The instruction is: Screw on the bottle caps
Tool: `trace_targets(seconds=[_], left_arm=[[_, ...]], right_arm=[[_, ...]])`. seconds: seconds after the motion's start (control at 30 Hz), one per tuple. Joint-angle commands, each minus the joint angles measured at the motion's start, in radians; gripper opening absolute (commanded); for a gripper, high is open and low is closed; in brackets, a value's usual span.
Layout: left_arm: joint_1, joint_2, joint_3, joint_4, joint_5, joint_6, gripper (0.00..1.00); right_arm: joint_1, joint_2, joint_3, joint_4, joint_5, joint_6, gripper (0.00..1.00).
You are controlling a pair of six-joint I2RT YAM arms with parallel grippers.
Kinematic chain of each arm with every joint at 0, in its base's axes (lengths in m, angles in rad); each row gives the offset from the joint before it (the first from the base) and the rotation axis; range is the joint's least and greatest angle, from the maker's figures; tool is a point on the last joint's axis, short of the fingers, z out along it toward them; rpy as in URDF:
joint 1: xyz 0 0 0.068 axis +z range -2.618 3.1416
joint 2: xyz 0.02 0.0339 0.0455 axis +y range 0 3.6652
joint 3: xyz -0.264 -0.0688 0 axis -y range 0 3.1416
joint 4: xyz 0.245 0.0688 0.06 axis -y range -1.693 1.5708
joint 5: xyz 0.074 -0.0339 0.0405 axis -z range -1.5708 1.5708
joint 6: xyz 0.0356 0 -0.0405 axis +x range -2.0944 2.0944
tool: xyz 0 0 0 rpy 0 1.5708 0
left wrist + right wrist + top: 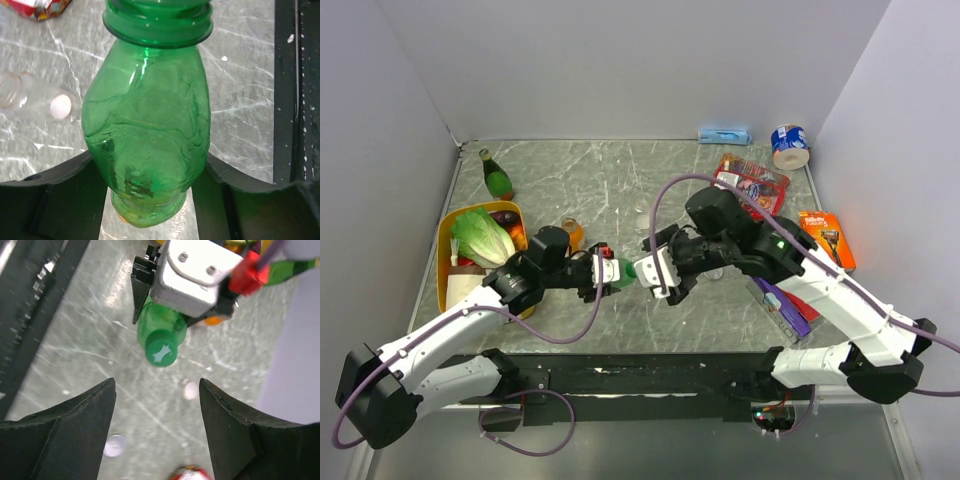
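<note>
My left gripper is shut on the bright green bottle, holding it sideways above the table, neck towards the right arm. The green cap sits on its neck. My right gripper is open and empty, its fingers just short of that cap, apart from it. The clear bottle stands on the table beyond. Pale round discs lie on the table; I cannot tell if one is the clear cap. The orange bottle stands behind the left gripper. The orange cap is not in view.
A yellow tray with lettuce is at the left. A tall dark-green bottle stands at the back left. A red packet, an orange razor pack and a purple box lie at the right. A black strip runs along the front edge.
</note>
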Motion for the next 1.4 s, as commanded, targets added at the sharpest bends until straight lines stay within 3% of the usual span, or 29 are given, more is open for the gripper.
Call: trace_targets(seconds=[0.0,0.27,0.8,1.07,1.2,1.37], left_arm=[[-0.005,0.000,0.055,-0.032,0.082,0.090,0.01],[-0.003,0.000,0.067,-0.029,0.086,0.087,0.01],[-0.005,0.020,0.083,0.013,0.087,0.052,0.01],[-0.005,0.017,0.077,0.030,0.078,0.047,0.01],[-0.005,0.012,0.060,0.112,0.035,-0.029,0.01],[-0.006,-0.012,0.017,0.332,-0.205,-0.248,0.01]], right_arm=[[0.035,0.009,-0.004,0.087,0.041,-0.168,0.72],[0.067,0.028,-0.024,0.072,0.029,-0.222,0.62],[0.069,0.077,-0.004,0.018,-0.021,-0.254,0.54],[0.069,0.100,0.002,0.029,-0.008,-0.219,0.42],[0.057,0.139,0.028,0.101,0.029,-0.016,0.30],[0.017,0.265,0.175,0.100,0.117,0.392,0.16]])
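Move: The green cap, already sitting on the mouth of the green bottle, lies about 4 cm to the right hand's left, some 4 cm below it and 1 cm farther out. From the left hand, which holds the bottle, it is roughly 5 cm right, 9 cm up and level. On the table some 28 cm below the right hand, the clear bottle stands 13 cm ahead and 4 cm left, the clear disc 2 cm back and 16 cm right. The green cap is pinched anew by the right fingers, which come in open, going left and down about 4 cm in all while the wrist turns some 10 degrees counter-clockwise, and close on its sides late on. Keeping hold, the right hand then sweeps forward about 2 cm, its wrist turning back clockwise, while the left hand, still gripping the bottle, goes forward 1 to 2 cm and turns slightly counter-clockwise. ##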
